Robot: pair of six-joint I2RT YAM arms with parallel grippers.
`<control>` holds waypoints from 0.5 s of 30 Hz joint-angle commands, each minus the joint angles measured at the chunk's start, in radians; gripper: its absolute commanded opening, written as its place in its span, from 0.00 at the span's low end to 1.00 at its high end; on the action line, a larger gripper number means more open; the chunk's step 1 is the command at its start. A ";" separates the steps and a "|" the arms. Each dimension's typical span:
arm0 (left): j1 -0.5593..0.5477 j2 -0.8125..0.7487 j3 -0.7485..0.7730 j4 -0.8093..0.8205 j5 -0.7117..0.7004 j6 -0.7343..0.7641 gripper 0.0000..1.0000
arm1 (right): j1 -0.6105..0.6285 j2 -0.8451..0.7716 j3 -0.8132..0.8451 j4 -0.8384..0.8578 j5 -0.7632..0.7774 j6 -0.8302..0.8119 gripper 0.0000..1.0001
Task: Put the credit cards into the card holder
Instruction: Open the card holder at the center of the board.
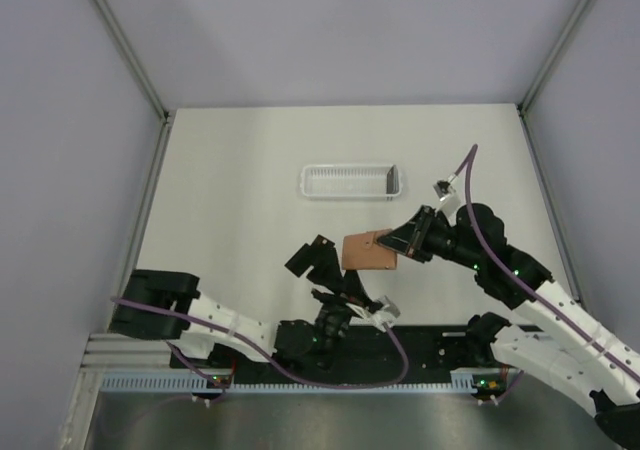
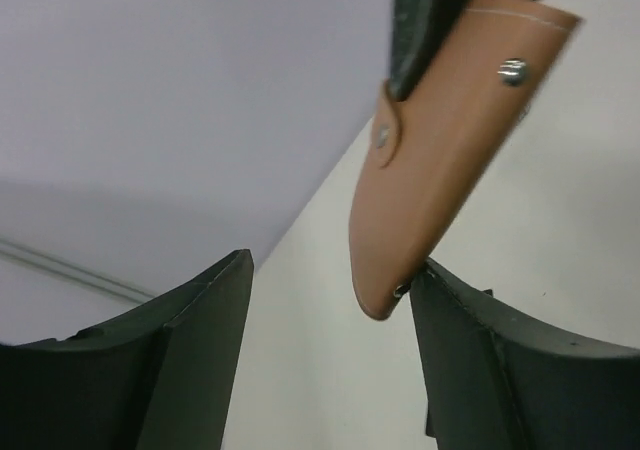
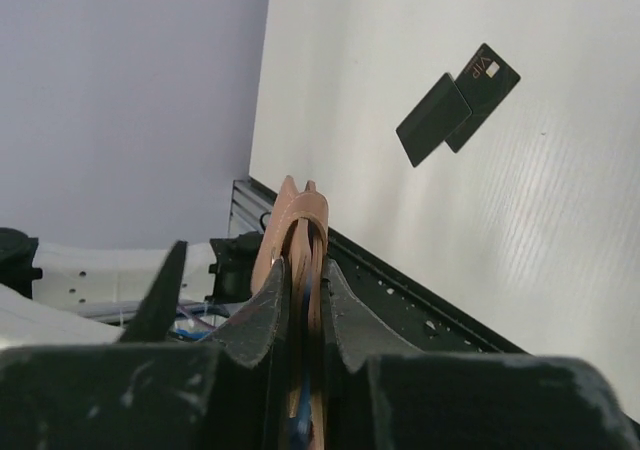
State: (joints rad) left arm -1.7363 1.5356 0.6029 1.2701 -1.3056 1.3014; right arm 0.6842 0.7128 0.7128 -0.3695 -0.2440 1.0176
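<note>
The brown card holder (image 1: 368, 250) hangs folded in the air over the near middle of the table. My right gripper (image 1: 407, 240) is shut on its right edge; in the right wrist view its jaws (image 3: 303, 270) pinch the folded leather (image 3: 300, 220) edge-on. My left gripper (image 1: 318, 258) stands open just left of the holder; in the left wrist view (image 2: 335, 270) the holder's lower corner (image 2: 420, 200) rests against the right finger (image 2: 480, 350), and nothing is clamped. Two black credit cards (image 3: 455, 105) lie overlapping on the table in the right wrist view, one with a white mark (image 3: 487, 70). They also show in the top view.
A white slatted plastic tray (image 1: 352, 181) stands at the back middle of the table. Grey walls (image 1: 70, 150) close in the left, right and back sides. A black rail (image 1: 400, 345) with cables runs along the near edge between the arm bases.
</note>
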 commanded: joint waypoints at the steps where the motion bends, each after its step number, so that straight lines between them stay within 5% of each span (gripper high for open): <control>1: 0.004 -0.248 -0.047 0.379 -0.029 -0.259 0.77 | -0.006 -0.049 0.027 0.046 0.098 -0.007 0.00; 4: 0.004 -0.456 -0.084 0.138 -0.027 -0.541 0.86 | -0.008 -0.064 0.037 0.038 0.169 -0.001 0.00; 6: 0.018 -0.650 -0.084 -0.287 0.043 -0.928 0.88 | -0.008 -0.078 0.033 0.043 0.219 0.004 0.00; 8: 0.111 -0.851 -0.043 -0.839 0.289 -1.537 0.88 | -0.006 -0.099 0.013 0.073 0.267 0.007 0.00; 9: 0.289 -0.976 -0.081 -0.933 0.533 -1.712 0.91 | -0.008 -0.130 -0.012 0.116 0.282 0.009 0.00; 15: 0.440 -1.069 -0.140 -0.950 0.784 -1.893 0.94 | -0.008 -0.232 -0.166 0.401 0.310 0.033 0.00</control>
State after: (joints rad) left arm -1.3346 0.4519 0.4988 0.5304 -0.8295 -0.2367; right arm 0.6823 0.5388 0.6220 -0.2214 0.0151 1.0245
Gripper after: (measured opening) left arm 0.939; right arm 0.071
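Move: The brown card holder, pinched in the right gripper, has its middle about 3 cm ahead and 5 cm right of the left gripper, roughly level with it; from the right gripper it lies some 3 cm left, 3 cm back and 2 cm below. The two black cards lie on the table about 12 cm ahead and 8 cm left of the left gripper, 20 cm down; the white tray is some 35 cm ahead of that gripper and 2 cm right, equally low. Take the left gripper away from the card holder, opening its already loosened fingers the rest of the way, and swing it up and to the left about 20 cm, a little forward late on, rolling it nearly 90 degrees so its left side drops. Meanwhile keep the right fingers shut on the holder and ease it right, up and forward some 5 cm, turning slightly clockwise and tipping the fingertips up. ##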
